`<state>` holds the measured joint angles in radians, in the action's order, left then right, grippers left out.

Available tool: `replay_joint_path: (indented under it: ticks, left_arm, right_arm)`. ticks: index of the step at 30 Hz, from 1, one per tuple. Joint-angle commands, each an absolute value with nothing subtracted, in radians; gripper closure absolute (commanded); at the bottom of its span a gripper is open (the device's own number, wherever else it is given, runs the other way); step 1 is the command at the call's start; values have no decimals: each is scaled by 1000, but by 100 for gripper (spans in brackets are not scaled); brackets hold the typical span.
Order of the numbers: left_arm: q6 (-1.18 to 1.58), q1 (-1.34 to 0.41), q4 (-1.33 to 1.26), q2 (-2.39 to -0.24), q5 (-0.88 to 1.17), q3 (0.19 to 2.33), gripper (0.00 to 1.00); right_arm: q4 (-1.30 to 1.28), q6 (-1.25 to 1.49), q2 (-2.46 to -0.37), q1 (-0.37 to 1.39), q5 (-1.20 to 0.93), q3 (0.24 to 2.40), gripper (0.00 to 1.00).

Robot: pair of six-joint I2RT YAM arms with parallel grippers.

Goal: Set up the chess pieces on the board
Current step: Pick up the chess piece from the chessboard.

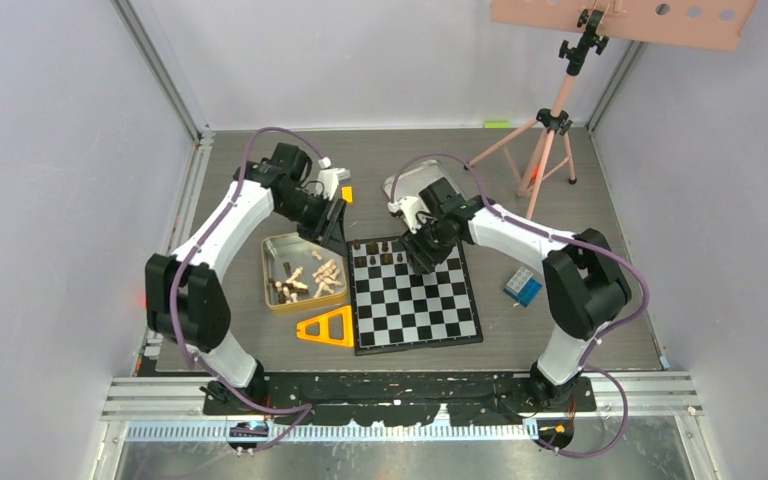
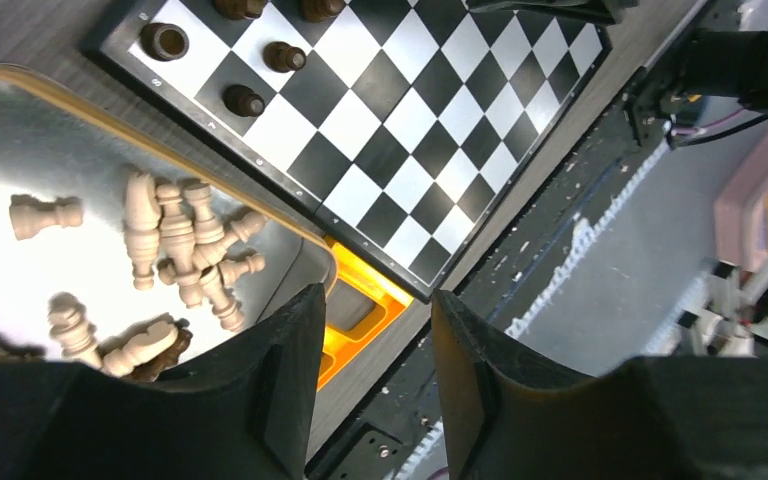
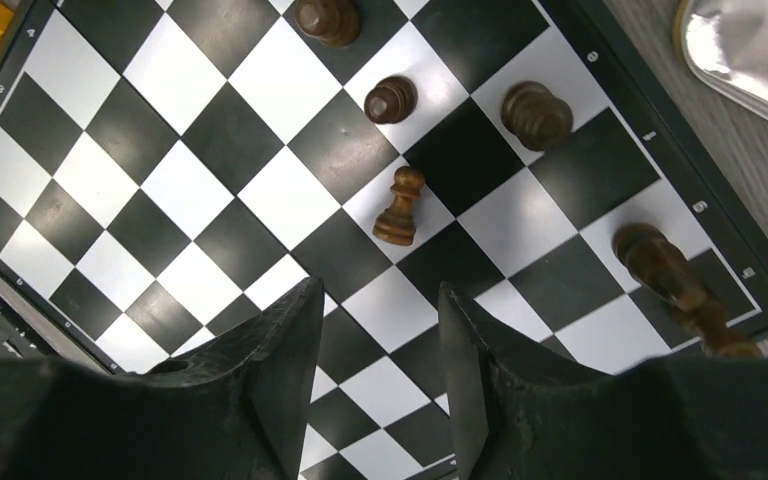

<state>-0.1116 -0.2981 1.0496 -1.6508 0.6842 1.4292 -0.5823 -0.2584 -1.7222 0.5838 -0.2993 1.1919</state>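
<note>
The black-and-white board [image 1: 415, 305] lies in front of both arms. Several dark chess pieces [image 1: 380, 250] stand along its far rows. In the right wrist view a dark pawn [image 3: 400, 205] shows its whole side on the board [image 3: 200, 150], just ahead of my open right gripper [image 3: 380, 290], which holds nothing. Other dark pieces [image 3: 536, 115] stand beyond it. My right gripper [image 1: 422, 255] hovers over the board's far part. My left gripper [image 1: 332, 225] hangs open and empty [image 2: 378, 300] over the gold tin's corner, near the pale pieces [image 2: 185, 240].
The gold tin [image 1: 272, 248], left of the board, holds several loose pale and dark pieces [image 1: 310, 278]. An orange triangular block [image 1: 328, 328] lies at the board's near left corner. A silver lid [image 1: 405, 185] is behind the board, a blue box [image 1: 523, 286] on the right, and a tripod [image 1: 550, 130] at the back right.
</note>
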Motion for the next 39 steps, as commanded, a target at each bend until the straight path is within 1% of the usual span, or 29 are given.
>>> replay_joint_path:
  ticks: [1, 10, 13, 25, 30, 32, 34, 39]
  left_arm:
    - [-181, -302, 1056, -1540, 592, 1399, 54]
    - [-198, -301, 1062, -1520, 596, 1391, 54]
    - [-197, -301, 1062, -1522, 606, 1391, 54]
    - [-197, -301, 1064, -1528, 620, 1400, 54]
    - [-197, -301, 1060, -1526, 617, 1401, 54]
    - [-197, -301, 1059, -1527, 617, 1402, 54]
    - [-196, -300, 1054, -1529, 618, 1403, 54]
    - [-175, -299, 981, -1521, 673, 1385, 54]
  right_arm:
    - [-529, -275, -1763, 598, -282, 1248, 48]
    - [-508, -289, -1805, 617, -242, 1272, 47]
    - [-506, -292, -1815, 623, -234, 1275, 49]
    - [-511, -303, -1835, 639, -224, 1273, 61]
    - [-512, -303, -1841, 642, -214, 1273, 65]
    - [-515, -305, -1839, 643, -209, 1274, 67]
    - [-520, -307, -1832, 643, -204, 1277, 73]
    - [-546, -312, -1762, 639, -208, 1285, 81]
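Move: The toppled pawn lies on its side on the board about 2 cm ahead of the right hand, 2 cm to its left and some 3 cm below, its head pointing forward-left. A standing pawn is roughly 3 cm farther out and 3 cm left of it; a tall piece stands about 6 cm straight beyond it, with a corner piece some 6 cm to the right of that one. From the left hand the toppled pawn is about 16 cm right, 3 cm ahead and 13 cm below. The right hand sinks about 3 cm in all, easing forward and left by some 1.5 cm each, down onto the toppled pawn, and from midway its wide-open fingers draw in to about half their opening and pinch the pawn around its base, the wrist barely tilting. Meanwhile the empty left hand backs off about 2 cm to its left and up, away from the board pieces, fingers staying half open, and then waits there. ##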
